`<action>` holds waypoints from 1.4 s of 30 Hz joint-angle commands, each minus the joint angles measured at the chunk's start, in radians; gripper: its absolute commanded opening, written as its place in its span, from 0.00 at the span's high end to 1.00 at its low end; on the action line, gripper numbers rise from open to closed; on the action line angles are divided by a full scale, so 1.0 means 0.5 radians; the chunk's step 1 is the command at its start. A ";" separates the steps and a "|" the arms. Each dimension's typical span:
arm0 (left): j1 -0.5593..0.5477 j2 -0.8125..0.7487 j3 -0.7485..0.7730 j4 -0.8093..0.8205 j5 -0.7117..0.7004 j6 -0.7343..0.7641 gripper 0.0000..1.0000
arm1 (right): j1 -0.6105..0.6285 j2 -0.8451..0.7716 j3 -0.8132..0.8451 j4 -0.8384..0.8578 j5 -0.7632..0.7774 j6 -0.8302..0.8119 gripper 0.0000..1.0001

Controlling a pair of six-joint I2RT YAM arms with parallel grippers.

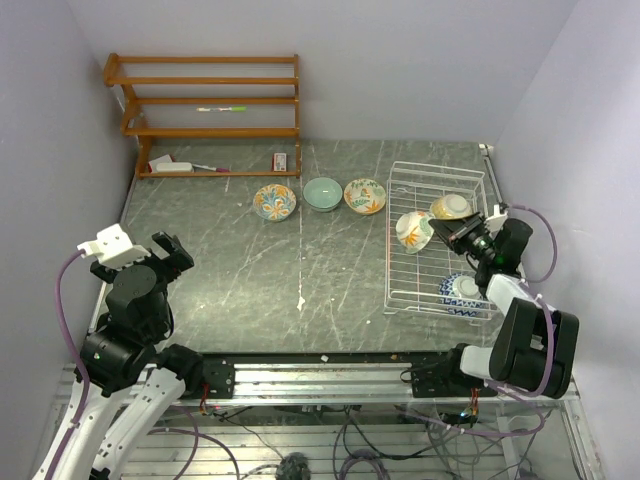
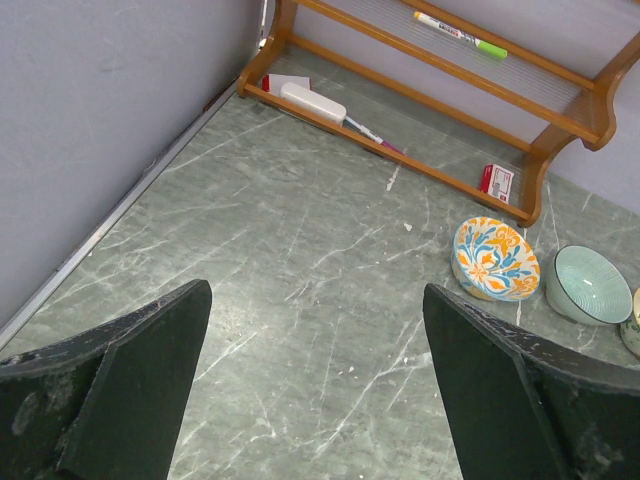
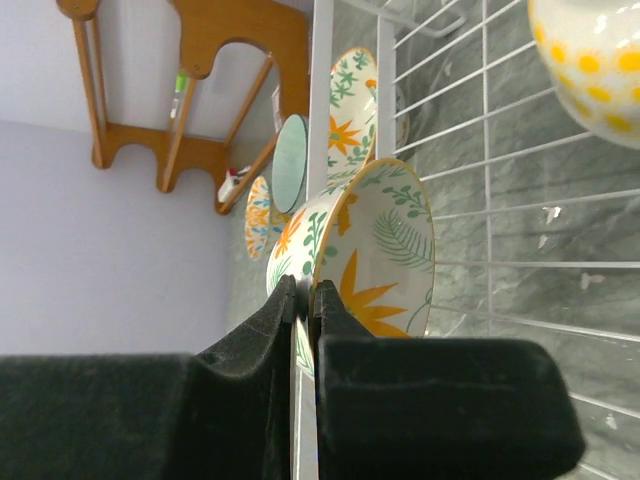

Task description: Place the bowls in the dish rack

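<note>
The white wire dish rack [image 1: 389,262] stands at the right of the table. My right gripper [image 1: 441,236] is shut on the rim of a leaf-painted bowl [image 1: 413,231], holding it on edge over the rack's left side; the wrist view shows the rim of this bowl [image 3: 385,250] pinched between the fingertips of the gripper [image 3: 307,290]. A cream bowl [image 1: 452,207] and a blue-patterned bowl [image 1: 461,290] lie in the rack. On the table left of the rack sit an orange-and-blue bowl [image 1: 274,202], a pale teal bowl [image 1: 322,194] and a leaf-painted bowl [image 1: 365,196]. My left gripper [image 2: 315,295] hangs open and empty over bare table at the left.
A wooden shelf unit [image 1: 210,100] stands at the back left, with a marker [image 2: 462,34] and small items on it. Walls close in the table on the left, back and right. The rack's left rim wire [image 3: 320,100] runs close beside the held bowl.
</note>
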 commanded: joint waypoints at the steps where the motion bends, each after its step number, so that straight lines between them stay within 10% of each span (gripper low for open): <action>1: 0.015 0.005 0.000 0.055 0.012 -0.002 0.02 | -0.015 -0.017 0.030 -0.478 0.312 -0.343 1.00; 33: 0.015 -0.005 0.000 0.054 0.026 -0.008 0.02 | 0.028 -0.242 0.244 -0.957 0.651 -0.696 0.50; 42: 0.016 0.007 0.003 0.065 0.056 -0.011 0.02 | 0.688 -0.367 0.651 -1.612 1.443 -1.011 0.01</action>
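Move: Your right gripper pinches the rim of the leaf-and-flower bowl over the rack; its free spot lies about 6 cm to your left, 3 cm back and 8 cm below. The yellow bowl stands some 7 cm ahead, 5 cm right and 7 cm down, the blue-patterned bowl 15 cm back, 9 cm right and 10 cm down. For the left gripper, that spot is roughly 60 cm right, 12 cm ahead and 23 cm below. Lower the right gripper about 7 cm towards the rack floor, easing a couple of centimetres right and slightly back while the wrist tips down some 15 degrees. Let go of the leaf-and-flower bowl's rim, opening slowly at first, then rise about 8 cm, swinging back left and a little forward, rolling the hand's left side down and spreading the fingers wide. ##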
